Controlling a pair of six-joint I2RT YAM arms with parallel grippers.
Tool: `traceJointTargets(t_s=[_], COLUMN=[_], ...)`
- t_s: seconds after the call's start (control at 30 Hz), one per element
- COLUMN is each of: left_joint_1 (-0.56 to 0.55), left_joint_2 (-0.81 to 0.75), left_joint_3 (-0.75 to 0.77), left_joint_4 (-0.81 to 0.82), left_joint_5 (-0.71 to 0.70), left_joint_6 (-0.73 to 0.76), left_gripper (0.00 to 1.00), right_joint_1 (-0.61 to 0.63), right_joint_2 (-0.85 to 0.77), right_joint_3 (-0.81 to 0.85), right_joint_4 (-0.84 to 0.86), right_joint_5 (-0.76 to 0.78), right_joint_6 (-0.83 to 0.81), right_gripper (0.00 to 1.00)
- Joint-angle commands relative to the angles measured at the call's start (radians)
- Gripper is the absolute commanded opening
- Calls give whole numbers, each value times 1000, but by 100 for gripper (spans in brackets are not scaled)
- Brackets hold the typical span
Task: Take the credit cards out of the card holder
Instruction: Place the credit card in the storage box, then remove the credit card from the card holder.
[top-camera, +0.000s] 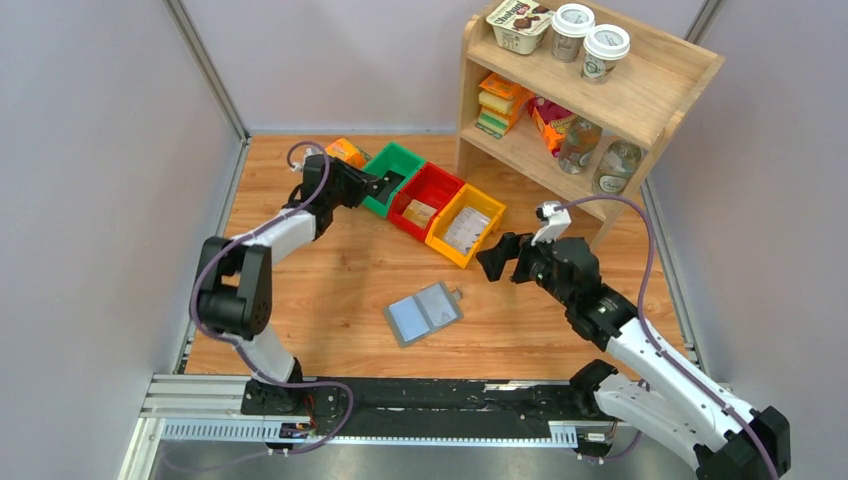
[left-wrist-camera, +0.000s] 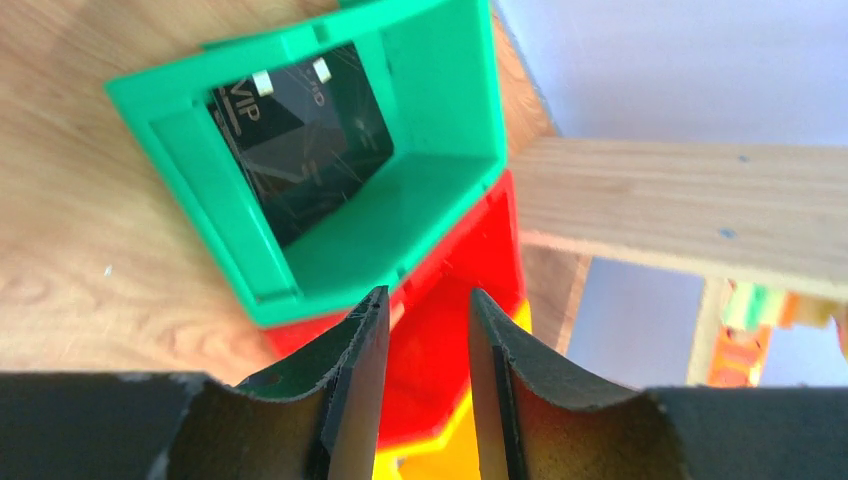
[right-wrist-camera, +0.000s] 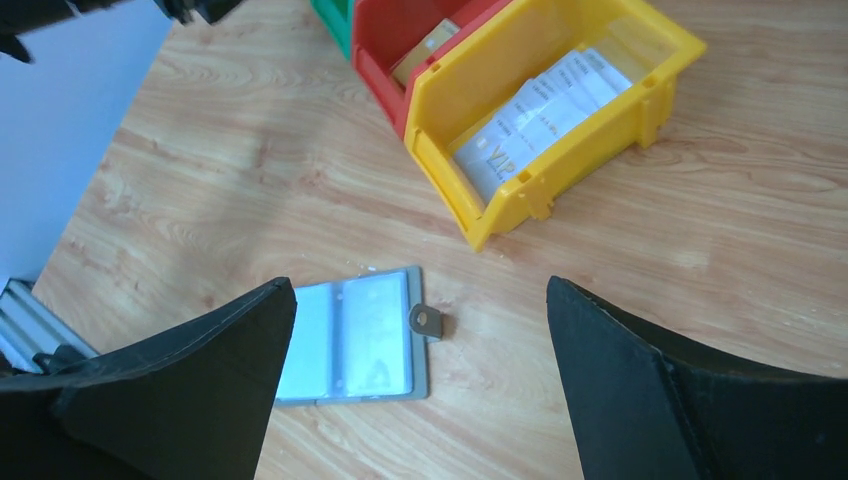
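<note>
The grey card holder (top-camera: 423, 313) lies open flat on the wooden table, its blue-grey inside and snap tab up; the right wrist view shows it (right-wrist-camera: 350, 340) too. A black credit card (left-wrist-camera: 300, 150) lies inside the green bin (left-wrist-camera: 440, 200). A tan card (top-camera: 420, 212) sits in the red bin (top-camera: 428, 190), and white cards (right-wrist-camera: 545, 110) lie in the yellow bin (right-wrist-camera: 480, 215). My left gripper (left-wrist-camera: 428, 300) hangs over the green and red bins, jaws apart, nothing between them. Open wide and holding nothing, my right gripper (right-wrist-camera: 420, 285) hovers above and to the right of the holder.
The three bins stand in a diagonal row at mid-table. A wooden shelf (top-camera: 640, 100) at the back right carries cups, bottles and cartons. An orange carton (top-camera: 347, 151) lies to the left of the green bin (top-camera: 392, 165). Grey walls close in both sides.
</note>
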Motion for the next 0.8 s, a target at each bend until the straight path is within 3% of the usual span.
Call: traceJointTargets(t_s=[0.0,0.13,0.27,0.5,0.77], left_joint_1=[-21,-96,-243,-421,-555], left_joint_2=[-201,-382,-538,-779,-749], left_joint_3=[-101,-189,-250,-374,-398], left_joint_4=[-132,-282,-451,-611,-666], left_joint_5=[34,26,-41,-162,-173], left_joint_6=[110,241,345,349,350], left_gripper=[43,43,43,44,44], right_joint_1=[47,130,254,406,423], right_joint_2=[77,155,244,411,584], right_joint_3=[107,164,228,341,387], right_joint_4=[-100,-149,-191,-241,-241], right_joint_5=[-44,-30,66,188,185], right_joint_6=[7,43,49,78,95], right_gripper=[97,92,89,81,65])
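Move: Behind the left hand by about 24 cm, some 10 cm to its right and 13 cm below, lies the open card holder. Around that hand, the green box stands 8 cm ahead and 1 cm right, and the red box 5 cm ahead and 10 cm right, both 11 cm lower. From the right hand the holder is about 14 cm left, 3 cm back and 18 cm down; the yellow box is 18 cm ahead, 3 cm left and 16 cm lower. Pulling quickly back from the green box towards the card holder, the empty left hand travels nearly 28 cm, drifting right, first rising about 4 cm and then sinking again, while it swings clockwise and rolls; its fingers stay part open. The right hand comes in from the other side, left with some sinking and drawing back, tipping its fingers down and closing them by about a third on nothing. ##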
